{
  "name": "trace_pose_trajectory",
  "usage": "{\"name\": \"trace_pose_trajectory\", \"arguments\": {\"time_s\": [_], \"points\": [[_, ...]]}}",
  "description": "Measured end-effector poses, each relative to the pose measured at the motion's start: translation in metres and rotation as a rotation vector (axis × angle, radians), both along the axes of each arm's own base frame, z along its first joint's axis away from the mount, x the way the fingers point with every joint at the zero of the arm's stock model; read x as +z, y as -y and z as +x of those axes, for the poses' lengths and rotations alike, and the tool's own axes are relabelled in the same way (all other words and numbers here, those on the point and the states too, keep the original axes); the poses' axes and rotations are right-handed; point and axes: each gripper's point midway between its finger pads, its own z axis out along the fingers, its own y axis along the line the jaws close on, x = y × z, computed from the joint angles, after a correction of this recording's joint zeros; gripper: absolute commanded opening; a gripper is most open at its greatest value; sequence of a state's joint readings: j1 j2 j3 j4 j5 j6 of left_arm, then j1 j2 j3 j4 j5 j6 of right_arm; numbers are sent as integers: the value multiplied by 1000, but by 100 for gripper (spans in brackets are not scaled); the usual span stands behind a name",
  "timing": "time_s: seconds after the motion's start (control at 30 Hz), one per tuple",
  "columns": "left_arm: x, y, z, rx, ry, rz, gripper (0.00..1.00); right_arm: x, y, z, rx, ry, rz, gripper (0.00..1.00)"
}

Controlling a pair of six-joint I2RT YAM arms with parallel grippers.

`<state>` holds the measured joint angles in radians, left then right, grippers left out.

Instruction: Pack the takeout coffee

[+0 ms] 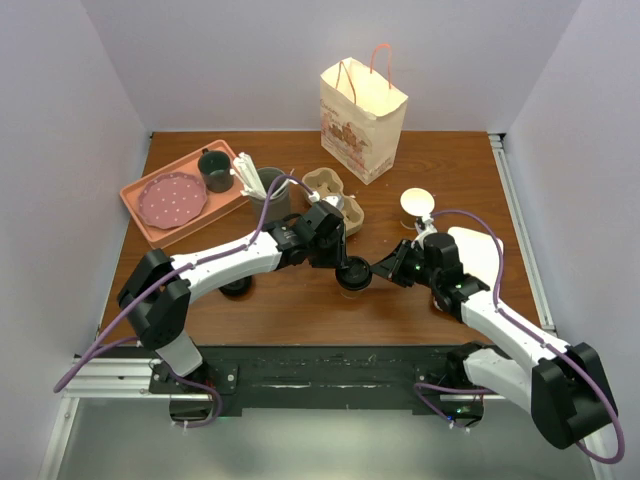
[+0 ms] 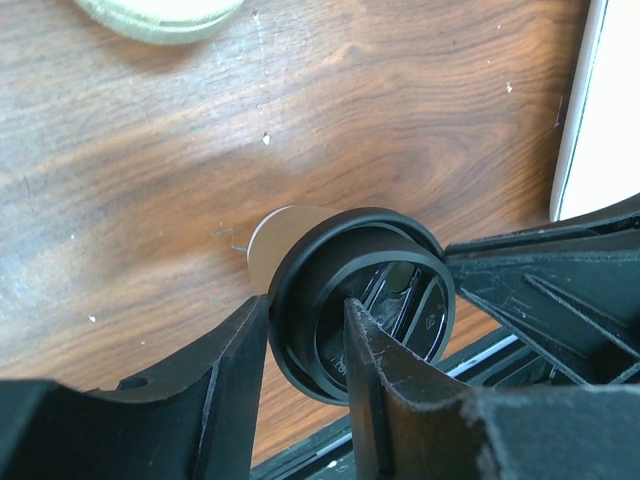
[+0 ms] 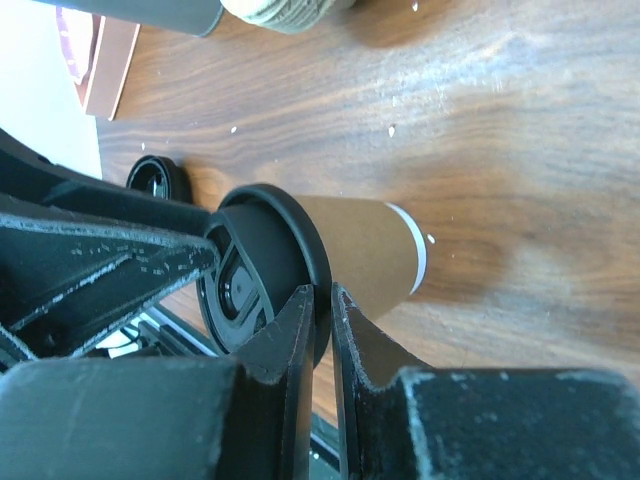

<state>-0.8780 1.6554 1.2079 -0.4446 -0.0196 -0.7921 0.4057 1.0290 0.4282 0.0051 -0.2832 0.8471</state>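
Observation:
The takeout coffee is a tan-brown paper cup with a black lid, standing on the wooden table between the two arms. My left gripper comes at it from the left. In the left wrist view the left gripper is shut across the lid's rim, one finger outside it and one over the lid's top. My right gripper meets the cup from the right. In the right wrist view the right gripper stands almost together, pinching the lid's rim.
A cardboard cup carrier and a paper bag stand behind the cup. A pale-topped cup is at the right. A pink tray with a plate and a dark mug, and a tumbler with utensils, are at the left. A loose black lid lies nearby.

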Motion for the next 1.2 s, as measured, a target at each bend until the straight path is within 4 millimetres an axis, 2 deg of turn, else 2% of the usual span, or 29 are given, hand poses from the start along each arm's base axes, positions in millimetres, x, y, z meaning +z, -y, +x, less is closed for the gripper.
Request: {"name": "trace_pose_trajectory", "arguments": {"time_s": [0.3, 0.5, 0.67, 0.77, 0.9, 1.2], "points": [[-3, -7, -22, 48, -34, -30, 40, -3, -11, 26, 19, 73, 9, 13], [-3, -10, -27, 84, -53, -56, 40, 7, -19, 36, 81, 103, -17, 17], [-3, -6, -28, 84, -66, -63, 40, 12, -8, 31, 69, 72, -102, 32], [-3, -2, -29, 75, -71, -64, 40, 13, 4, 24, 40, 32, -159, 35], [-3, 1, -30, 67, -78, -61, 40, 19, 14, 20, 8, 0, -202, 36], [-3, 1, -30, 65, -84, -52, 40, 25, 21, 5, -44, -74, -187, 33]]}}
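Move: The lid on the takeout cup sits between both grippers, with its middle about 2 cm back and 2 cm right of the left one, about 4 cm left of and level with the right one, and just below both. The cup carrier lies some 19 cm ahead of the left gripper and 2 cm to its left; the spare lid is 27 cm to its left and 2 cm back. The other cup stands about 18 cm ahead of the right gripper and 12 cm to its right. Keep the left fingers on the lid's rim and draw them back about 3 cm, while the right fingers, still pinching the opposite side, push forward some 3.5 cm and a little left, working the lid counter-clockwise. Then open the right fingers, lift them off the rim and swing them right and back, ending 2 cm or so above where they began; the left keeps its hold. ##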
